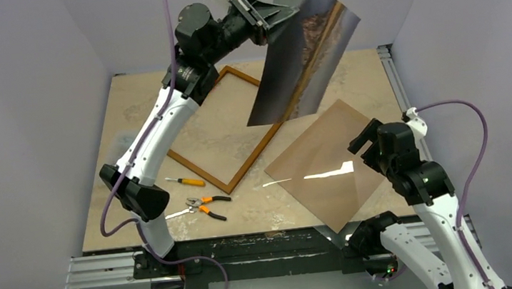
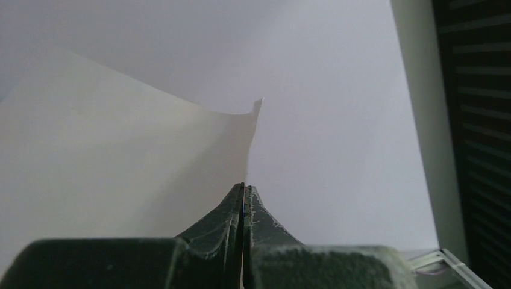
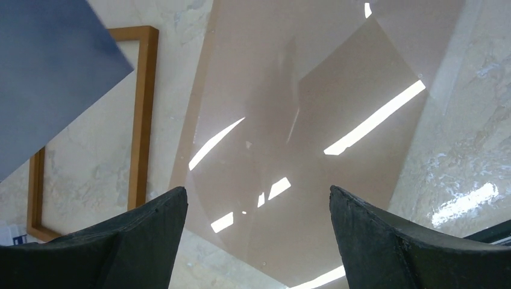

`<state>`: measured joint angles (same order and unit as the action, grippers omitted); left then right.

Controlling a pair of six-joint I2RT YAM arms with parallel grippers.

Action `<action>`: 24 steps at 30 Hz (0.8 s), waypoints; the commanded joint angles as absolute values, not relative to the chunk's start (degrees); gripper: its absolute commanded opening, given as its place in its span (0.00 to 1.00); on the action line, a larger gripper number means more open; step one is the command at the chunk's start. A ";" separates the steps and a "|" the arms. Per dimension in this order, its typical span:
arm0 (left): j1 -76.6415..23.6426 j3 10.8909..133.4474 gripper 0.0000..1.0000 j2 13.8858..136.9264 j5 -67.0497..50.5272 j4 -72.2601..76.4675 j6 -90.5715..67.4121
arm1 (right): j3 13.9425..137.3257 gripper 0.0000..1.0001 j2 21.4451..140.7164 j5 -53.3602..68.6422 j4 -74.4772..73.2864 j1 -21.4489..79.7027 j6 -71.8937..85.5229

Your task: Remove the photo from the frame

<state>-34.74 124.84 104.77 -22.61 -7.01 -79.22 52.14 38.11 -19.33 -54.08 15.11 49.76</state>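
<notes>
The photo (image 1: 308, 53) hangs curled in the air above the back of the table, its mountain print facing the top camera. My left gripper (image 1: 275, 17) is shut on its upper left edge. In the left wrist view the jaws (image 2: 244, 188) are pressed together on that edge, and the photo's pale back (image 2: 120, 162) spreads to the left. The orange-brown frame (image 1: 198, 172) lies flat and empty on the table under the left arm. My right gripper (image 1: 362, 139) hovers open and holds nothing. It shows again in its own wrist view (image 3: 258, 198), with the photo's corner (image 3: 54, 72) and the frame (image 3: 143, 108).
A brown backing board (image 1: 320, 166) with a glossy clear sheet on it lies at the right front of the table, below the right gripper (image 3: 301, 120). A small screwdriver (image 1: 187, 181) and orange-handled pliers (image 1: 206, 207) lie near the front left. A metal rail (image 1: 393, 80) runs along the right edge.
</notes>
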 commanded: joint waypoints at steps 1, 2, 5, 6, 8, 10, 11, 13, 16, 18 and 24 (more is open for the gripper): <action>-36.46 118.00 0.00 102.30 -18.33 8.16 -91.50 | 55.28 0.86 35.75 -24.48 -56.78 15.45 52.06; -36.52 112.69 0.00 100.16 -16.65 9.57 -92.13 | 55.65 0.86 35.38 -24.83 -57.23 15.45 52.18; -36.07 95.10 0.00 92.10 -7.22 13.87 -92.14 | 55.69 0.86 34.67 -25.75 -58.15 15.42 52.38; -36.04 88.95 0.00 89.66 -3.86 15.77 -91.83 | 55.34 0.86 34.41 -25.86 -58.18 15.46 52.38; -36.04 78.22 0.00 85.72 1.61 20.88 -90.28 | 54.57 0.86 34.17 -25.44 -58.18 15.47 52.53; -35.81 69.60 0.00 82.79 5.34 22.91 -89.49 | 53.47 0.86 34.04 -24.45 -58.06 15.47 52.83; -35.82 65.53 0.00 81.78 7.32 23.72 -88.87 | 52.64 0.86 34.09 -23.81 -57.87 15.42 52.90; -35.95 58.30 0.00 81.34 9.33 24.97 -88.35 | 51.20 0.85 34.35 -22.70 -57.85 15.42 52.87; -36.69 49.93 0.00 84.05 9.70 32.43 -89.48 | 49.86 0.85 35.15 -22.32 -58.64 15.45 52.37; -37.81 45.35 0.00 85.95 10.86 36.38 -90.00 | 49.46 0.85 35.49 -22.57 -58.83 15.43 52.22; -41.45 35.73 0.00 86.27 15.28 41.70 -86.36 | 48.76 0.85 36.97 -21.47 -57.24 15.46 51.21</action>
<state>-39.20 39.59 88.64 9.96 32.71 -89.43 49.08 35.81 -22.04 -58.63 15.11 51.62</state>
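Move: The left hand holds the photo high by its far left edge, the sheet hanging to the right. The backing board lies on the table about 55 cm below that hand, some 17 cm to its right and roughly 2 cm nearer the base. The empty frame is also on the table, about 18 cm ahead and 17 cm to the left of the hand. From the right hand, the board is some 13 cm ahead, 2 cm left and 21 cm below. Still pinching the photo by its edge in shut fingers, the left hand swoops down nearly 40 cm towards the table at the board's left side, drifting about 8 cm left. Its wrist turns counter-clockwise and tips down, some 40 degrees in all, bringing the fingers round to point mostly forward. The open right hand eases slightly back, rises a little and then dips, without taking hold of anything. ##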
